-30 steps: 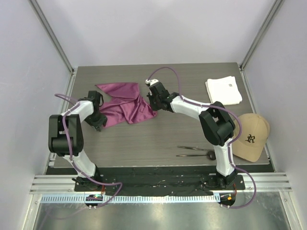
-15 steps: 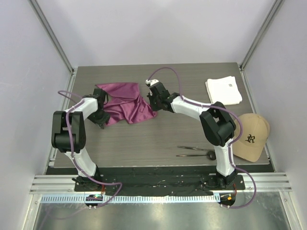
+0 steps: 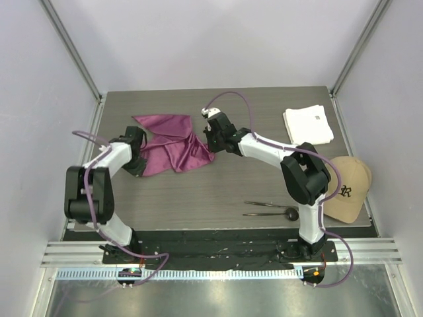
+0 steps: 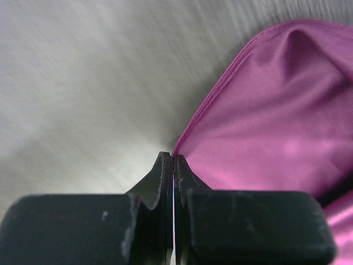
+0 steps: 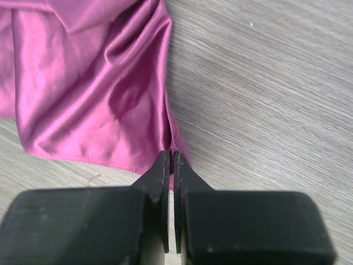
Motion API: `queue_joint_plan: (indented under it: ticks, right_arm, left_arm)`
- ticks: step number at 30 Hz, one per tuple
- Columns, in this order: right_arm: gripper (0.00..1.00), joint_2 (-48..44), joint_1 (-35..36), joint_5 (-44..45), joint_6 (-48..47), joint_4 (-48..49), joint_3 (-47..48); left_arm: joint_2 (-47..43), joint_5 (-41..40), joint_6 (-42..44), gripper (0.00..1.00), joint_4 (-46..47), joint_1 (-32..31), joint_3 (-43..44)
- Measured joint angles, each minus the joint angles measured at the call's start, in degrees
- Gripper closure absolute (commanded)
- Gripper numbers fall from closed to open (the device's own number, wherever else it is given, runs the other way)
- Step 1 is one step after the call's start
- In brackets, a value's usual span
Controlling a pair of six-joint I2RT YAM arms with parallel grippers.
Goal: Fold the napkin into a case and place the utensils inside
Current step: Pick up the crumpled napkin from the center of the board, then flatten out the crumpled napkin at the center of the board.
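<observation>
The magenta napkin (image 3: pixel 170 144) lies crumpled and partly folded over itself at the back left of the table. My left gripper (image 3: pixel 139 168) is at its near-left corner. In the left wrist view the left gripper (image 4: pixel 174 158) is shut, with the hem of the napkin (image 4: pixel 265 127) running into its tips. My right gripper (image 3: pixel 211 149) is at the cloth's right corner, and in the right wrist view the right gripper (image 5: pixel 170 157) is shut on a pinch of the napkin (image 5: pixel 94 94). The utensils (image 3: pixel 266 208) lie side by side near the front right, and the spoon's round head (image 3: pixel 289 212) points right.
A folded white cloth (image 3: pixel 308 124) with a small tag lies at the back right. A tan cap (image 3: pixel 345 188) sits at the right edge. The grey wood table (image 3: pixel 218 191) is bounded by frame posts and walls on three sides.
My left gripper has gone from open to shut at the napkin's near-left corner, and that arm's elbow swung left. The right gripper stayed shut on the right corner.
</observation>
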Motion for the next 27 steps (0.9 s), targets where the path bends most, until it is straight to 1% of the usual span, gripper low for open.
queue_joint_plan:
  ticks: [2,4,6,9,12,15,19,22,27]
  right_arm:
    - [0.99,-0.7,0.1,0.2,0.0,0.0,-0.2]
    - [0.99,-1.4,0.2,0.3,0.3,0.0,-0.2]
    - [0.99,-2.3,0.2,0.4,0.8,0.0,-0.1]
    - [0.99,-4.1,0.2,0.5,1.7,-0.1,0.6]
    - [0.99,-7.0,0.2,0.4,1.9,-0.3,2.7]
    - [0.99,-11.8,0.2,0.4,2.0,-0.2,5.2]
    - [0.99,-20.1,0.3,-0.3,1.9,0.6,8.9]
    - [0.99,-27.6,0.8,-1.3,1.9,1.7,10.1]
    - [0.99,-40.1,1.7,-3.5,2.2,3.5,9.0]
  left_arm:
    - [-5.2,-1.2,1.6,1.0,0.3,0.0,-2.4]
    - [-12.6,-2.2,3.8,1.0,1.0,0.0,-4.2]
    - [-20.9,-3.6,6.6,1.0,1.8,0.0,-4.3]
    - [-32.8,-6.2,10.7,1.0,2.8,0.2,-2.8]
    - [-40.9,-8.8,14.5,1.0,2.9,0.3,1.6]
    - [-47.2,-11.0,18.0,1.0,2.8,0.3,7.7]
    - [-53.1,-13.1,20.7,0.99,2.6,0.4,16.5]
    - [-57.7,-12.9,21.7,1.0,2.3,0.5,22.1]
    - [-60.6,-9.2,22.6,0.99,1.7,0.5,30.7]
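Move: Both hands already pinch the napkin, the left at its near-left corner, the right at its right corner. From the left hand the crumpled middle lies about 8 cm ahead, 13 cm to the right and a centimetre or two lower; from the right hand it is some 15 cm to the left and 3 cm ahead. The utensils lie around 22 cm right of the right hand and 24 cm back, the folded white cloth about 39 cm right and 11 cm ahead. Hoist the napkin high with both grippers kept shut on their corners: send the left one up about 50 cm at once, easing back towards the base later on, and swing its fingers from pointing down to pointing forward. Start the right one slowly, then raise it some 40 cm and draw it back and slightly right, tilting its fingers up, so the hands end farther apart. ##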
